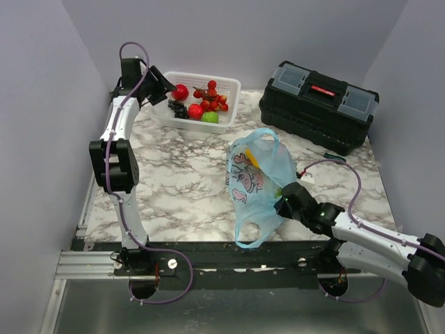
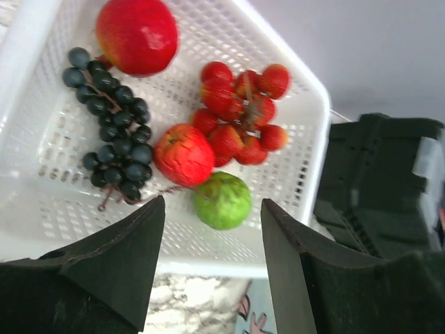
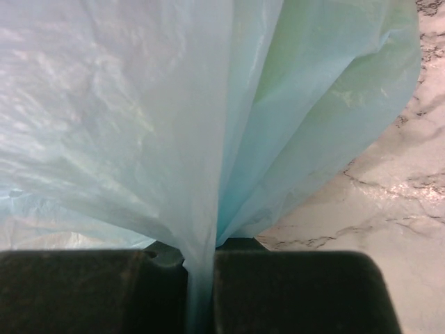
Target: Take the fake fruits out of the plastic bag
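The light-blue plastic bag (image 1: pixel 245 179) with a pink cartoon print stands crumpled at mid-table. A yellow piece (image 1: pixel 254 161) shows through its top. My right gripper (image 1: pixel 286 197) is shut on the bag's thin film (image 3: pixel 139 104), which runs down between the closed fingers (image 3: pixel 201 261). Fake fruits lie in the white basket (image 1: pixel 233 97): two red apples (image 2: pixel 137 33) (image 2: pixel 183 154), a dark grape bunch (image 2: pixel 111 122) and red berries (image 2: pixel 240 111). My left gripper (image 2: pixel 212 203) hangs open over the basket's near rim (image 2: pixel 208 264), with nothing between its fingers.
A light-green round fruit (image 2: pixel 222 200) also lies in the basket. A black toolbox (image 1: pixel 318 104) sits at the back right, with a screwdriver (image 1: pixel 325 154) in front of it. Grey walls close in the marble table (image 1: pixel 181 188) on three sides.
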Action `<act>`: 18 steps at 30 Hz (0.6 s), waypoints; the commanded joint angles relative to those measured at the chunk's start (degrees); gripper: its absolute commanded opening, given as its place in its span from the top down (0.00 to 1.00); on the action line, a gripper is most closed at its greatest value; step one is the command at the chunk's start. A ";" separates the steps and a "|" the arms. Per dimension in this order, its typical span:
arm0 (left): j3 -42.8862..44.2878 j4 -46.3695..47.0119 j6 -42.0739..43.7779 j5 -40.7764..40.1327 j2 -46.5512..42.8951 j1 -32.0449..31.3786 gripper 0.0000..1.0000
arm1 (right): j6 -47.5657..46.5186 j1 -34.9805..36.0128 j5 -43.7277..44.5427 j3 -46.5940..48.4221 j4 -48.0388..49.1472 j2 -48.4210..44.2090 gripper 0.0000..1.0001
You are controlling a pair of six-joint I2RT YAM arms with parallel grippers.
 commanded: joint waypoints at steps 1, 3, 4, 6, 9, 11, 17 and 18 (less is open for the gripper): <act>-8.80 2.88 -0.85 5.43 -12.83 -0.76 0.44 | -1.61 0.33 -0.53 -1.61 3.01 -2.17 0.95; -16.52 6.02 -2.27 6.89 -17.95 -2.46 0.43 | -1.58 0.28 -0.27 -1.55 2.95 -2.55 0.95; -20.58 8.47 -3.16 8.36 -20.78 -2.73 0.43 | -1.67 0.28 -0.33 -1.47 2.86 -2.73 0.95; -29.25 13.67 -4.74 9.65 -26.26 -5.37 0.43 | -1.33 0.28 0.04 -1.42 2.39 -3.25 0.95; -40.17 16.64 -4.40 10.49 -33.24 -8.10 0.43 | 0.78 0.28 1.25 -1.36 0.63 -4.22 0.90; -45.87 17.12 -3.00 10.82 -37.64 -9.83 0.43 | 2.51 0.28 2.53 -1.17 -1.36 -4.83 0.87; -59.12 14.48 3.69 11.19 -51.72 -14.83 0.43 | 6.78 0.28 6.94 1.54 -7.75 -7.61 0.62; -61.37 14.40 5.24 11.50 -54.61 -15.63 0.43 | 7.39 0.28 7.99 2.06 -8.86 -7.83 0.54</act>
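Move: The bag's yellow fruit, showing in its open mouth, lies about 21 cm back and 28 cm right of the left hand, roughly 16 cm lower; from the right hand it is some 19 cm ahead, 10 cm left and near its height. The green fruit, about 5 cm ahead of the right hand and level with it sideways, sits inside the film. The white basket's middle is 8 cm right of the left hand, neither ahead nor back, with the dropped grapes 2 cm right and 1 cm back, all about 14 cm below. Towards the bag the empty left hand swings away from the basket, some 23 cm back and 12 cm right, arching up about 7 cm and sinking again, turning about 20 degrees clockwise with fingers still open. The bag's gathered edge is let loose by the right hand, whose shut fingers part about a third of their range as it rises barely 1 cm. ##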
